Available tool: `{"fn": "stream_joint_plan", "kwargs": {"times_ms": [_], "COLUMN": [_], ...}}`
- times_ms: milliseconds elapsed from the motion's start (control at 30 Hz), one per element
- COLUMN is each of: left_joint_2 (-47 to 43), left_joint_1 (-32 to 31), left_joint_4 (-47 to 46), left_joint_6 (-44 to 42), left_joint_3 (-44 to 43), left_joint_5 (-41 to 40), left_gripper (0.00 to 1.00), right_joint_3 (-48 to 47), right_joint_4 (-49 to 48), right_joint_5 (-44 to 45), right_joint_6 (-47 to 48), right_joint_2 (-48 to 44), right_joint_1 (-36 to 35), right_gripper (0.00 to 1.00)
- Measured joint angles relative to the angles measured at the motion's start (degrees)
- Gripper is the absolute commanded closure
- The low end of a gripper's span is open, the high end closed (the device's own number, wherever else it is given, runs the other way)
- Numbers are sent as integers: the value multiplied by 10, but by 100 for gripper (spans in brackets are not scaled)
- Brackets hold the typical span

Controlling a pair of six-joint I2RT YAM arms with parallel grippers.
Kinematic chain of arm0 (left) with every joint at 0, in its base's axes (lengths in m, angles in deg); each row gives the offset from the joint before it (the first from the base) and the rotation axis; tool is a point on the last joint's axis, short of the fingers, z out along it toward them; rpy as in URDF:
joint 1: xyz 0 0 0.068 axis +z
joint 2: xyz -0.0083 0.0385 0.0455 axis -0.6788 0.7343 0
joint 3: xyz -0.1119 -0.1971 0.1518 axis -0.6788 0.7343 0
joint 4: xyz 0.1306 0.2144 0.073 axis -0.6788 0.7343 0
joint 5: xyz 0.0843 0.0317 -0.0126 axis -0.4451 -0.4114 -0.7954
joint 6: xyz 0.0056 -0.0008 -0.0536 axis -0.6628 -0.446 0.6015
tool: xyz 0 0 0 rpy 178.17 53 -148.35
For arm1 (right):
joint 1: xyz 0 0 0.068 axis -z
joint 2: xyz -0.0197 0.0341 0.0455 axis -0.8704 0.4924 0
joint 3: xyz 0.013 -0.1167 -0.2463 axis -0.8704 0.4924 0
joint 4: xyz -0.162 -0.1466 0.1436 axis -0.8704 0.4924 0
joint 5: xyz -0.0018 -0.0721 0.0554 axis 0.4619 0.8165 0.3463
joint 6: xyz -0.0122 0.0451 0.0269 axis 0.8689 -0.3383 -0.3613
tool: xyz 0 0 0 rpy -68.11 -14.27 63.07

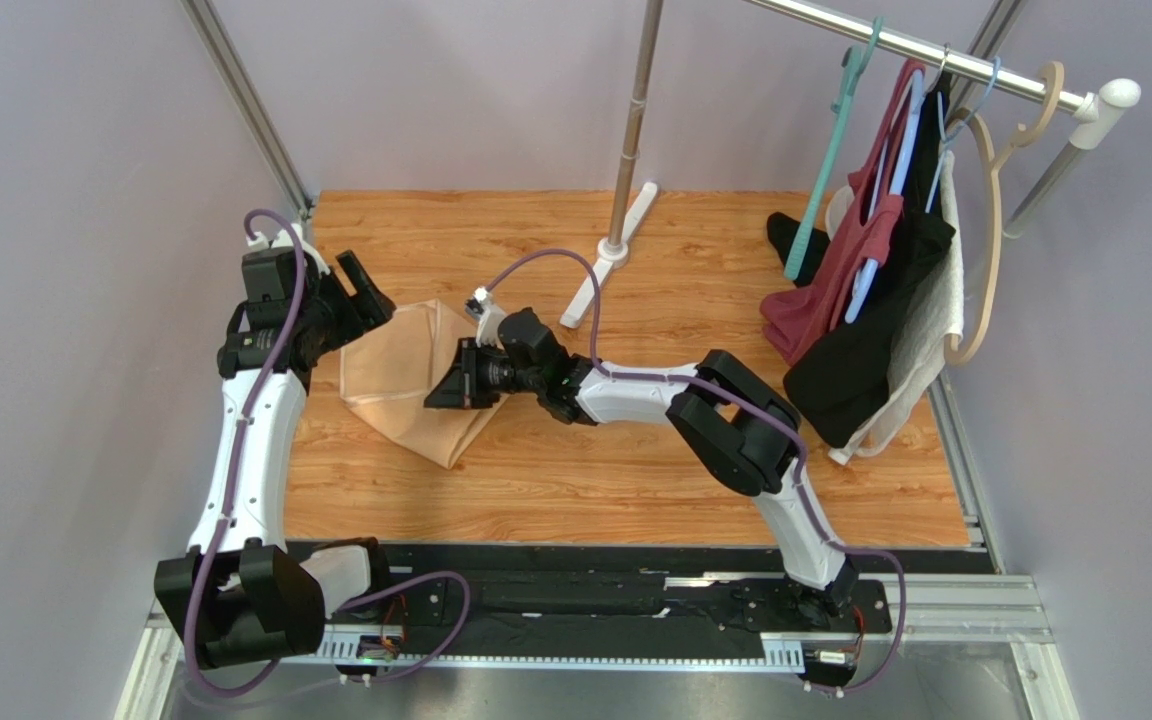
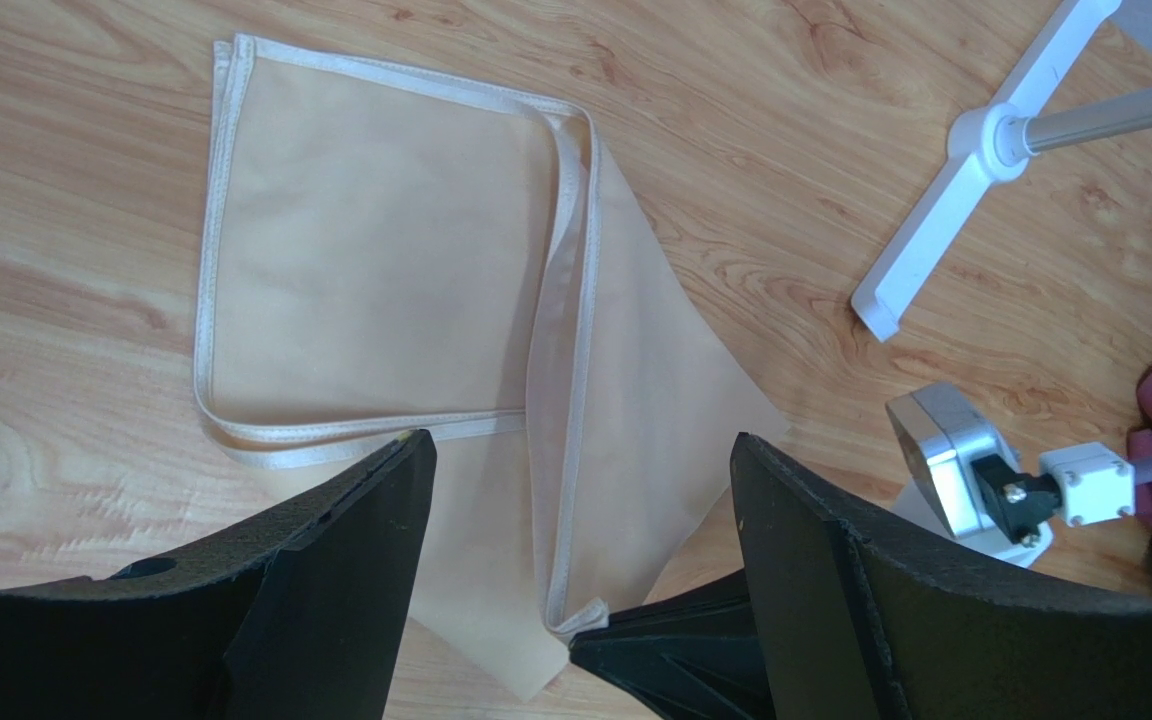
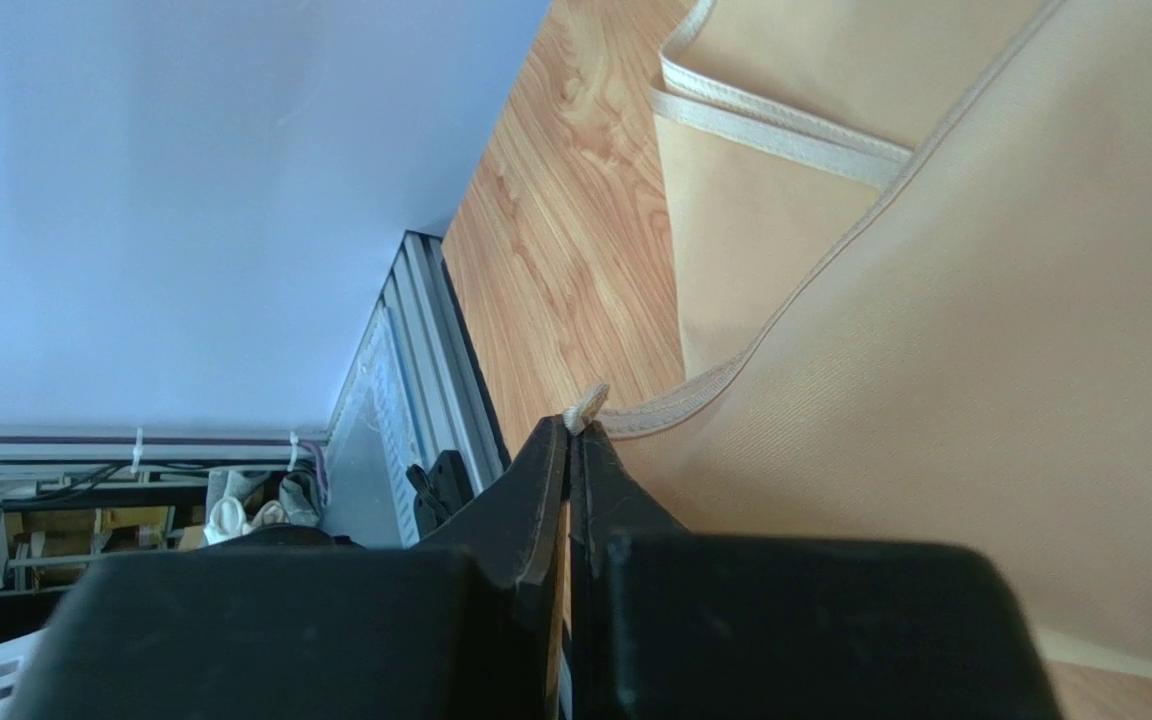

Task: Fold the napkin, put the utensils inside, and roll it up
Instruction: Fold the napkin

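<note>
The peach-tan napkin (image 1: pixel 399 383) lies partly folded on the wooden table, with one white-hemmed flap doubled over (image 2: pixel 372 255). My right gripper (image 1: pixel 444 390) is shut on a hemmed corner of the napkin (image 3: pixel 1018 330) and holds it lifted; the jaws meet at the hem (image 3: pixel 569 429). In the left wrist view its black tip (image 2: pixel 680 660) pinches that corner. My left gripper (image 1: pixel 361 312) hovers open over the napkin's far-left part, with cloth showing between its fingers (image 2: pixel 579 441) and nothing gripped. The utensils are out of view.
The white foot of the metal pole (image 1: pixel 608 263) stands just behind the napkin, also seen from the left wrist (image 2: pixel 973 180). Dark red, black and white garments on hangers (image 1: pixel 875 300) hang at the back right. A metal rail (image 1: pixel 612 600) runs along the table's near edge.
</note>
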Motion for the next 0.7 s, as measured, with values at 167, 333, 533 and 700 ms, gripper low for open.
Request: {"fn": "stream_joint_plan", "kwargs": {"times_ms": [167, 333, 533, 700], "left_joint_2": [1, 5, 6, 9], "left_joint_1": [0, 0, 0, 0], "left_joint_4": [0, 0, 0, 0], "left_joint_6": [0, 0, 0, 0], "left_joint_3": [0, 0, 0, 0], "left_joint_5": [4, 4, 5, 6], "left_gripper": [19, 19, 19, 18], "right_joint_3": [30, 32, 32, 33], "right_joint_4": [-1, 0, 0, 0], "right_joint_5": [-4, -5, -5, -9], "right_joint_6": [0, 2, 7, 18], "right_joint_2": [2, 13, 18, 20], "right_joint_1": [-1, -4, -13, -19], "right_gripper": [100, 100, 86, 33]}}
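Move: The right hand still pinches the napkin's corner; the folded napkin's near tip, where it goes, lies about 4 cm back, 1 cm to the right and 6 cm below. From this hand, the napkin's left corner is roughly 6 cm ahead and 14 cm left, the white stand foot some 17 cm ahead and 18 cm right. From the left hand, the near tip lies about 15 cm back, 10 cm right and 17 cm below. Lower the right gripper with the pinched corner about 4.5 cm towards the napkin's near tip, dropping quickly at first, then ease it back towards the base, some 3 cm in all. Keep the fingers shut, pointing left, until the hand is down, then open them nearly halfway to let go of the corner. ##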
